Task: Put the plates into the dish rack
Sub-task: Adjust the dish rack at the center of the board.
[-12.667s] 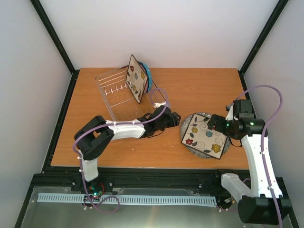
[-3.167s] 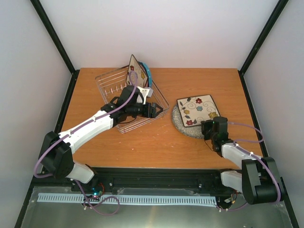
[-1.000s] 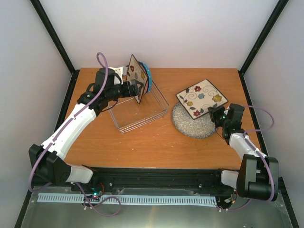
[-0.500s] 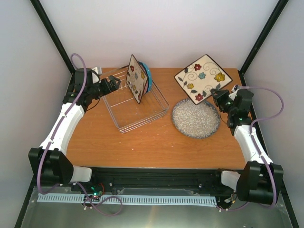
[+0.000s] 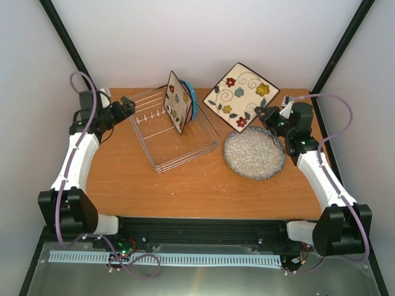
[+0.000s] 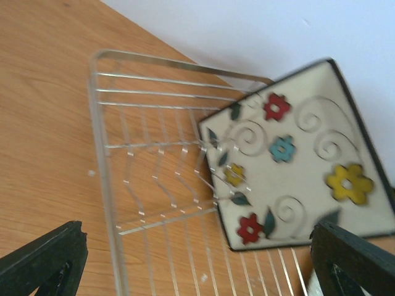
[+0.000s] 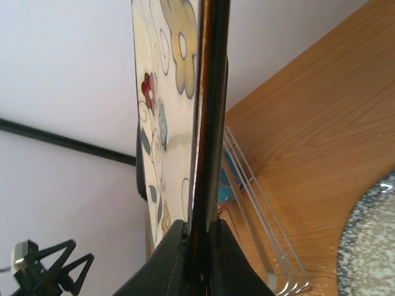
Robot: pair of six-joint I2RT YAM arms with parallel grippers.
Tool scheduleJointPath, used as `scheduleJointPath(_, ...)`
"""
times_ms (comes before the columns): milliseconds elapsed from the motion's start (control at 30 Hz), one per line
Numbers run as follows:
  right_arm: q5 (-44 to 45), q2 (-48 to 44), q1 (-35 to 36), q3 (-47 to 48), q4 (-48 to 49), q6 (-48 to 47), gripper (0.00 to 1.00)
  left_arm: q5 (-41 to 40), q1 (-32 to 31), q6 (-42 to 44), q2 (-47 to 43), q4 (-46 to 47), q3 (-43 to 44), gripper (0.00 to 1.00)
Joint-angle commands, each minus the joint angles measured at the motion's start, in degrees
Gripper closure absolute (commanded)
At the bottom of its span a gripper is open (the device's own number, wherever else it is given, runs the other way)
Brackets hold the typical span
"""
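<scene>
The wire dish rack (image 5: 147, 145) sits at the back left of the table. A square cream flowered plate (image 5: 178, 102) stands upright in it, with the blue plate (image 5: 194, 98) just behind. My right gripper (image 5: 263, 116) is shut on the lower right edge of a second square flowered plate (image 5: 239, 97), held tilted in the air right of the rack and above the round grey speckled plate (image 5: 254, 153). The right wrist view shows this plate (image 7: 207, 111) edge-on between the fingers (image 7: 176, 259). My left gripper (image 5: 126, 106) hangs open and empty at the rack's left end, facing the racked plate (image 6: 296, 160).
Black frame posts rise at both back corners, and white walls close in the table. The rack's wires (image 6: 105, 148) fill the left wrist view. In the right wrist view the rack's end (image 7: 259, 203) and the grey plate's rim (image 7: 370, 246) lie below the held plate.
My right gripper has lifted the square plate off the grey plate and carried it up and left towards the rack. The left arm has pulled back to the rack's left end and opened wider.
</scene>
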Motion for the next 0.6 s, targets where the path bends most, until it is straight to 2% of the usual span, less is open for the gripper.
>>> scheduleJointPath(0,0.2,0.1,4.1,8.0,12.7,-2.2,0.97,-0.7,4.7,1.8,2.3,-1.3,2.1,0.00)
scheduleJointPath(100,2.1,2.5,7.7,12.2,10.7,-4.3,0.97,-1.4,5.6,0.7,2.9,-2.5,1.7,0.00)
scheduleJointPath(267,5.7,5.5,12.6,15.9,10.6,-4.9,0.97,-0.4,5.6,-2.7,-0.4,0.2,-4.9,0.00)
scheduleJointPath(433,9.8,8.7,16.6,20.7,9.6,-7.2,0.97,1.2,5.7,-0.4,2.2,1.7,-6.9,0.00)
scheduleJointPath(567,9.9,11.4,17.2,23.0,10.3,-7.1,0.97,1.0,5.6,0.8,4.2,2.2,-6.9,0.00)
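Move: The dish rack's middle lies about 14 cm to the right of my open left hand, 4 cm ahead and 21 cm below. The square plate standing in the rack is some 17 cm right, 10 cm ahead and 12 cm lower. From my right hand, which already holds another square plate by its edge, the rack is roughly 36 cm left, 6 cm ahead and 23 cm down; the silver charger is almost underneath, 4 cm right, level with it, 28 cm down. I carry the pinched square plate with my right hand about 11 cm left towards the rack, rising some 3 cm and swinging it slightly counter-clockwise. Meanwhile my left hand shifts 4 cm left to line up over the rack's left rail, then sinks about 7 cm towards it, tipping down 10 degrees, fingers wide open. ##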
